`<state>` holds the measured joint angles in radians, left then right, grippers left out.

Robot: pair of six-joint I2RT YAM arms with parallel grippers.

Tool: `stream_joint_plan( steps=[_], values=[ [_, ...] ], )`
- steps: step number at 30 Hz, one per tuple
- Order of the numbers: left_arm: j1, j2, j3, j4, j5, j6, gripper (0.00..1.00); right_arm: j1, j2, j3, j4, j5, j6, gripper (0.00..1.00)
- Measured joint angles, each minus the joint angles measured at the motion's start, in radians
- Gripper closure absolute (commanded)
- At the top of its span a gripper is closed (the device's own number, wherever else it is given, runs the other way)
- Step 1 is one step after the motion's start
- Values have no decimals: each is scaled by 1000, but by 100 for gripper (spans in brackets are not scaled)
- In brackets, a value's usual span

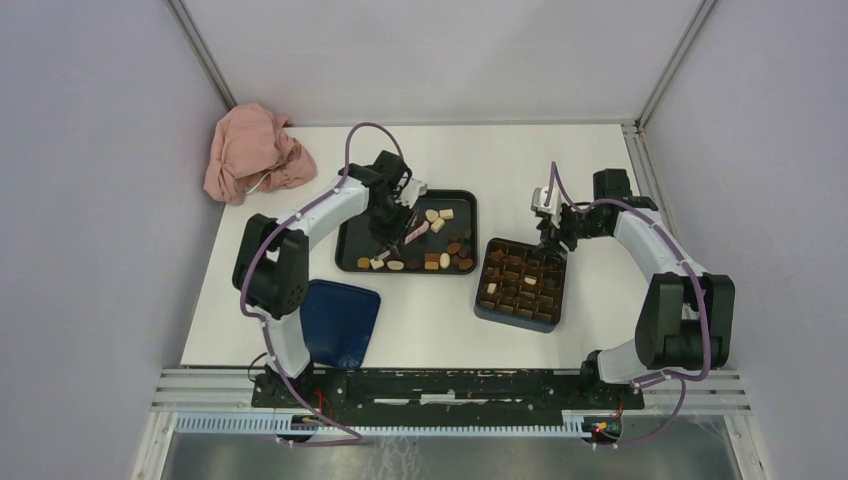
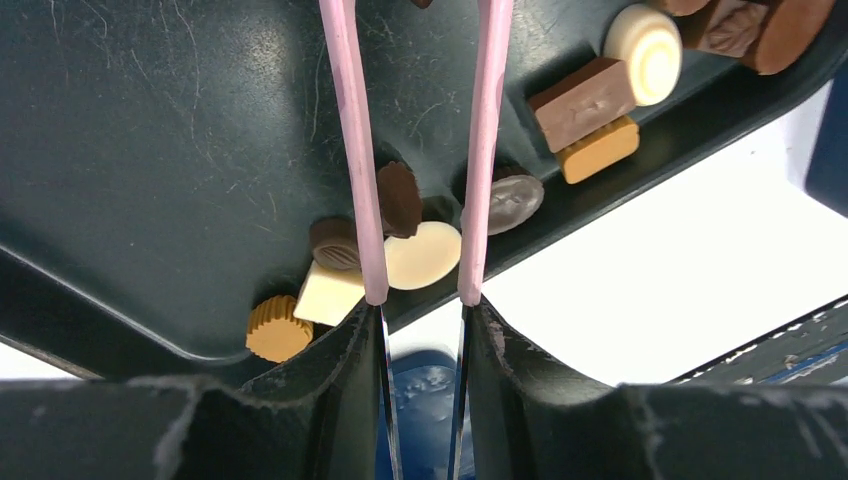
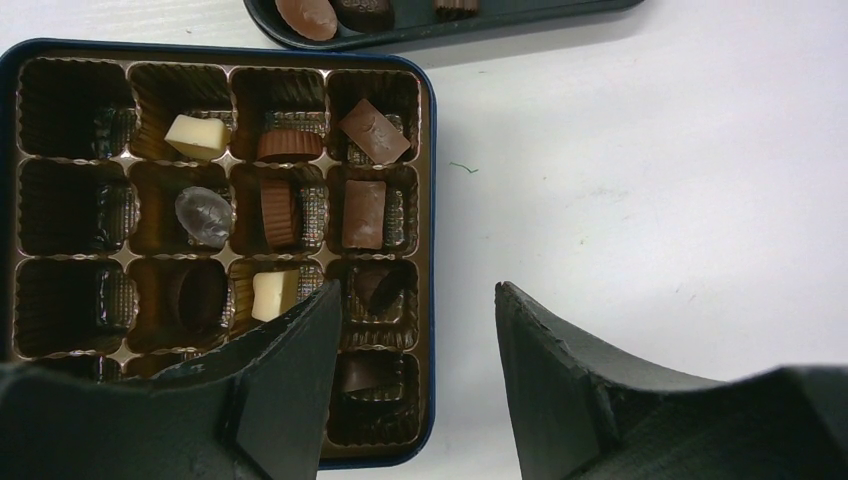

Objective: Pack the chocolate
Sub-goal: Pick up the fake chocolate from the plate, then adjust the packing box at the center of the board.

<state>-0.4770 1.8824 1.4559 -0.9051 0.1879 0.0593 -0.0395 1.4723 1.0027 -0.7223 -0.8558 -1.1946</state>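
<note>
Loose chocolate lies in the black tray. My left gripper hovers over the tray, shut on the pink tongs. In the left wrist view the tongs run up from my left gripper, passing over a cream oval piece and dark pieces; their tips are out of frame. The dark blue box holds several pieces in its brown grid. Above the box's far right edge, my right gripper stands open and empty.
A crumpled pink cloth lies at the back left. The blue box lid rests near the left arm's base. Grey walls enclose the white table on three sides.
</note>
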Motion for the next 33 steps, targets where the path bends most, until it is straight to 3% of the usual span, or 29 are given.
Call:
stream_joint_plan(
  steps=[11, 18, 24, 30, 33],
  values=[
    [-3, -112, -108, 79, 100, -36, 93, 3, 7, 5, 8, 58, 6, 33],
    [-16, -180, -122, 107, 155, -66, 93, 27, 72, 5, 30, 146, 29, 37],
    [-29, -225, -141, 129, 195, -87, 93, 87, 117, 5, 71, 225, 70, 53],
    [-66, -230, -169, 146, 235, -100, 93, 128, 130, 5, 90, 280, 83, 83],
    [-90, -235, -175, 157, 253, -113, 93, 129, 130, 5, 85, 291, 80, 91]
  ],
)
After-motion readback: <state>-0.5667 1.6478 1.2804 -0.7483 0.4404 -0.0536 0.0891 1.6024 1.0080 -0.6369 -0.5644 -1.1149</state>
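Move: The box the chocolate is to go into has its middle about 26 cm to the left hand's right, 8 cm nearer the base and 5 cm lower. The plate's middle is about 2 cm ahead, 1 cm right and 6 cm below, with a brown block some 7 cm right and 3 cm back. From the right hand, the box's far rim lies about 6 cm straight below and 1 cm ahead, and the plate's middle 31 cm left and 3 cm ahead. Keeping the pink tongs squeezed, apparently with a brown chocolate already between their tips, the left hand rises about 5 cm while drawing back and then sweeping right towards the box, some 6 cm rightward in all, and tips about 20 degrees so its fingers point more to the right. Meanwhile the right hand sinks about 5 cm onto the box's far rim, one finger inside and one outside, tilting some 15 degrees and closing from well open to nearly shut to pinch the rim. ##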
